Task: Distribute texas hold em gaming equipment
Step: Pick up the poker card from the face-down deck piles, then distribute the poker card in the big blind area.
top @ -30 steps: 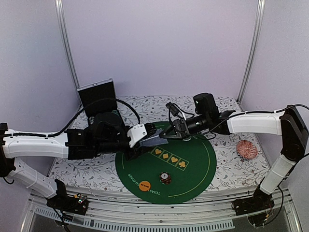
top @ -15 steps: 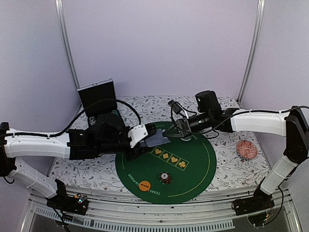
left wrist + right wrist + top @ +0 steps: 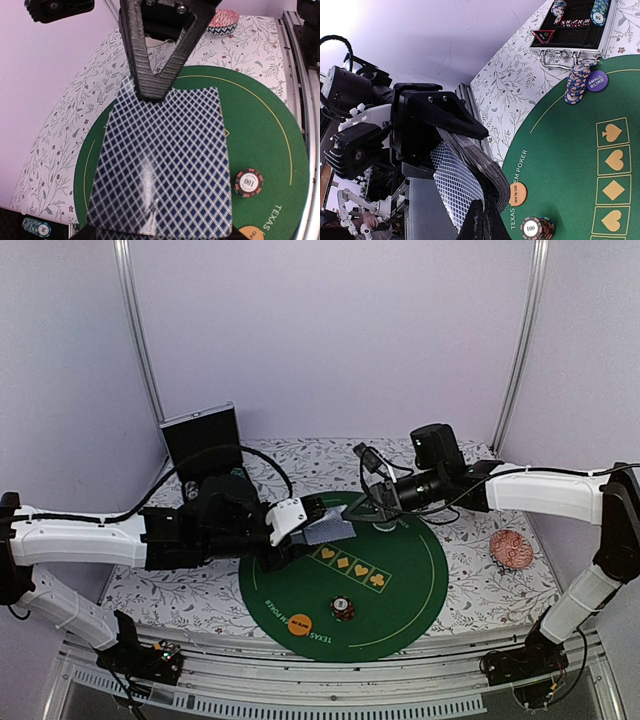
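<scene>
A deck of playing cards with blue diamond-pattern backs fills the left wrist view, and my left gripper is shut on it above the green poker mat's far left part. My right gripper is shut on the far edge of the top card, which bows away from the deck. Its dark fingers reach in from the right. On the mat lie a short chip stack and an orange disc.
An open metal case holding chips and a red-edged triangle marker stands behind the mat. A taller chip stack and a purple small-blind disc sit near it. A pink patterned bowl is at the right.
My right gripper has shut on the top card's edge and drawn back a little to the right. The left arm and the deck have held still.
</scene>
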Available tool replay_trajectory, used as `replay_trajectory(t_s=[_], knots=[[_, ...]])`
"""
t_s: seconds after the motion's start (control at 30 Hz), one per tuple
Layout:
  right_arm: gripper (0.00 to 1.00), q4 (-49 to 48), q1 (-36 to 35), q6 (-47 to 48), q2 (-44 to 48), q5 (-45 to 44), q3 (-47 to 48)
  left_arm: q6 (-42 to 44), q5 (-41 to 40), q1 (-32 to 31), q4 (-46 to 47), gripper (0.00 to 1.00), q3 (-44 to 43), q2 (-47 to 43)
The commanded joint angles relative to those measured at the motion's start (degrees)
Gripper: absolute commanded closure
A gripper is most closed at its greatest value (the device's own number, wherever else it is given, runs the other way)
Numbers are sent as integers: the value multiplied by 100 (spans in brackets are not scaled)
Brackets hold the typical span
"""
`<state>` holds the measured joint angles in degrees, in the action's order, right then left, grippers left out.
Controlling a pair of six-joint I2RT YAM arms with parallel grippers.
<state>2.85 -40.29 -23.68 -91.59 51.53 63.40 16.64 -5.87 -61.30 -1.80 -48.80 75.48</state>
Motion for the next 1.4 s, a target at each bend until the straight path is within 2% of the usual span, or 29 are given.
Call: replay_trajectory(t_s=[0.0,0.53,0.77,0.93,1.07,1.17,1.37], knots=[[98,141,107,207,359,-11,155,-96,-2,116,128,51,52,-75],[98,495,405,447,999,205,258,-236,-165,155,180,51,89,-86],[98,2783,618,1604,1422,-699,542,-316,-403,224,172,51,170,-170],[98,3626,604,1808,1631,-762,335,-339,-427,285,278,51,243,-227],[98,3456,550,1542,1846,-735,-223,-358,-474,339,359,51,269,-221],[98,2864,548,1180,1823,-550,-470,-385,-540,376,373,51,266,-213],[98,1845,573,916,733,-660,111,-583,-830,559,291,51,143,-235]])
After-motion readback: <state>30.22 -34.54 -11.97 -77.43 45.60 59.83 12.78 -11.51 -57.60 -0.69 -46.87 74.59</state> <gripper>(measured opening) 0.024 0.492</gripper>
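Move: The right fingers already pinch the far edge of the playing card; the card's middle lies about 4 cm to their left, 3 cm back and 1 cm lower, with the deck in the left fingers just beneath it. On the felt, roughly 18 to 20 cm below the right hand, the 100-chip stack is some 11 cm back and the clear button about 9 cm ahead and 9 cm right. From the left hand the card's middle is about 6 cm right, 2 cm ahead and 1 cm lower. Keeping its pinch on the card, the right hand lifts about 6 cm while easing right, drawing the card off the face-down deck, then swings farther right and a little back as it sinks about 7 cm, fingers tipping some 15 degrees downward, to finish about 8 cm right of its start. The left hand keeps its grip on the rest of the deck and, mostly in the second half, draws away some 4 cm forward and left, turning about 10 degrees counter-clockwise. ##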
